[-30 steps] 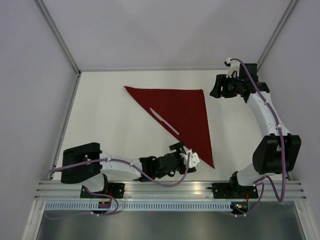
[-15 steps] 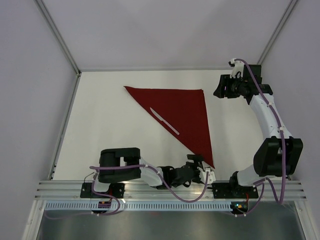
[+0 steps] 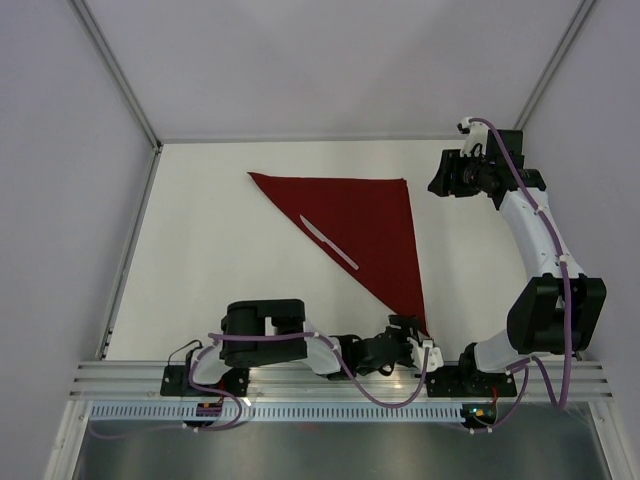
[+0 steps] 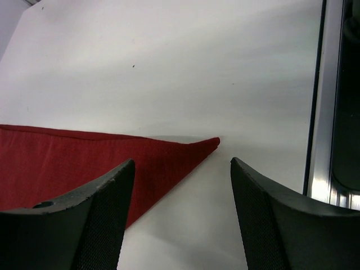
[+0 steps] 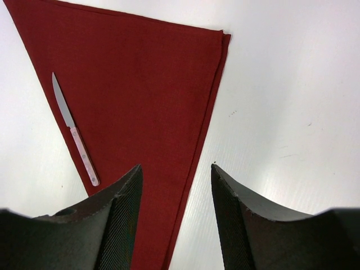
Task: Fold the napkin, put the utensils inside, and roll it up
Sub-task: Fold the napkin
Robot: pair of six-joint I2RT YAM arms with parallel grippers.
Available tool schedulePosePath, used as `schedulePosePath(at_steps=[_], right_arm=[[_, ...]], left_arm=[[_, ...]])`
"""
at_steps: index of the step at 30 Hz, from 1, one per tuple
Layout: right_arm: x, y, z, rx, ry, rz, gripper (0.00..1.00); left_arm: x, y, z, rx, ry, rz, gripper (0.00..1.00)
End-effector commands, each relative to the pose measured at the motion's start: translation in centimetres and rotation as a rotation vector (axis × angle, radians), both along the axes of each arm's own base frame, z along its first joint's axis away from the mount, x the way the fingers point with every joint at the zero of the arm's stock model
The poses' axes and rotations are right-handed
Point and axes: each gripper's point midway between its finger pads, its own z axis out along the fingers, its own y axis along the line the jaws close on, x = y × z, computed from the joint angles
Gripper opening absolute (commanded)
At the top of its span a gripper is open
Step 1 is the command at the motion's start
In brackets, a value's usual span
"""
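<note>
The napkin (image 3: 370, 225) lies flat on the table as a dark red triangle, its long point toward the near edge. One utensil, a slim pale knife (image 3: 328, 242), rests on the cloth along its left slanted edge. My left gripper (image 3: 412, 340) is low at the napkin's near tip (image 4: 215, 141), open, with the tip just ahead of the jaws and bare table between them. My right gripper (image 3: 436, 183) hovers open beside the napkin's far right corner. In the right wrist view, the napkin (image 5: 140, 79) and the knife (image 5: 76, 135) lie below the open gripper (image 5: 175, 169), which holds nothing.
A metal rail (image 3: 340, 382) runs along the near edge, and it shows close to the right of the left gripper (image 4: 181, 166) as a metal rail (image 4: 318, 112). Pale walls bound the white table (image 3: 220, 250) on the left, far and right sides.
My left arm has swung right along the near edge to the napkin's near tip, its jaws narrowing a little. The right gripper has shifted slightly and also narrowed. Napkin and knife have not moved.
</note>
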Motion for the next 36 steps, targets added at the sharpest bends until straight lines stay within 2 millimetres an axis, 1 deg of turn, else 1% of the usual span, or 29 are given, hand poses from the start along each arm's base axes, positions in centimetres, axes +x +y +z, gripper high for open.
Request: schedulePosePath(at_steps=[1,12,14,16,18,20,21,22,23,24,26,27,29,30,31,33,34,35,36], right_arm=[[0.1,-0.1,1.1,0.004,-0.04,-0.01,0.57],[0.2,0.1,0.9,0.007,-0.035,0.0,0.56],[0.2,0.0,0.8,0.009,-0.03,-0.003,0.56],[0.2,0.1,0.7,0.011,-0.028,0.0,0.56],[0.2,0.1,0.7,0.012,-0.026,0.0,0.56],[0.2,0.1,0.7,0.015,-0.026,0.0,0.56],[0.2,0.1,0.7,0.014,-0.026,0.001,0.56],[0.1,0.2,0.7,0.015,-0.026,0.002,0.56],[0.2,0.1,0.7,0.014,-0.028,0.001,0.56],[0.2,0.1,0.6,0.014,-0.025,0.001,0.56],[0.2,0.1,0.6,0.016,-0.024,0.001,0.56],[0.1,0.2,0.6,0.016,-0.024,0.003,0.56],[0.1,0.2,0.6,0.016,-0.024,0.003,0.56],[0.1,0.2,0.5,0.015,-0.022,0.001,0.56],[0.1,0.1,0.6,0.015,-0.022,0.0,0.56],[0.1,0.2,0.5,0.015,-0.022,0.001,0.55],[0.1,0.1,0.5,0.015,-0.022,0.0,0.55],[0.1,0.1,0.6,0.014,-0.025,0.001,0.55],[0.0,0.2,0.5,0.014,-0.022,0.002,0.55]], left_arm=[[-0.4,-1.5,0.3,-0.036,-0.025,-0.036,0.73],[-0.6,-1.8,-1.7,-0.011,-0.01,-0.044,0.52],[-0.6,-1.7,-1.9,-0.008,-0.006,-0.04,0.45],[-0.4,-1.7,-1.9,-0.013,-0.001,-0.029,0.41],[-0.3,-1.8,-1.9,-0.012,0.001,-0.019,0.35],[-0.1,-1.8,-2.0,0.001,0.009,-0.004,0.26],[0.0,-2.1,-1.8,-0.005,0.014,-0.001,0.24],[0.1,-2.1,-1.7,-0.009,0.02,0.005,0.17],[0.1,-2.1,-1.5,-0.014,0.024,0.01,0.14],[0.1,-2.3,-1.2,-0.018,0.03,0.01,0.14],[0.3,-2.4,-0.5,-0.037,0.046,0.025,0.04],[0.6,-2.4,0.2,-0.06,0.06,0.042,0.02],[0.9,-2.4,1.1,-0.084,0.087,0.055,0.02],[1.4,-2.2,1.3,-0.098,0.123,0.08,0.02],[1.8,-2.2,2.6,-0.13,0.142,0.09,0.02],[2.6,-1.9,3.6,-0.179,0.217,0.131,0.02],[4.0,-1.4,4.8,-0.206,0.245,0.161,0.02],[4.5,-1.2,5.3,-0.225,0.277,0.167,0.02],[6.0,-0.5,5.5,-0.264,0.336,0.214,0.02]])
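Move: The napkin's near-right corner, the tip of the folded triangle, lies just past the left hand's open fingers: about 2 cm to the right, 1 cm back and 2 cm below. The knife, lying on the napkin, is roughly 23 cm ahead of the left hand and 22 cm to its left; the napkin's far-right corner is some 43 cm ahead and 1 cm to the right. From the waiting right hand, the near-right corner is about 30 cm back, 3 cm left and 20 cm below. The napkin's near-right corner gets pinched by the left hand, which eases about 1.5 cm to the right and as far down while its open fingers shut around the tip. Keeping that pinch, the hand starts drawing the corner forward, towards the knife, some 2.5 cm and picking up speed, rising nearly 2 cm, with the wrist beginning to turn by roughly 10 degrees. ##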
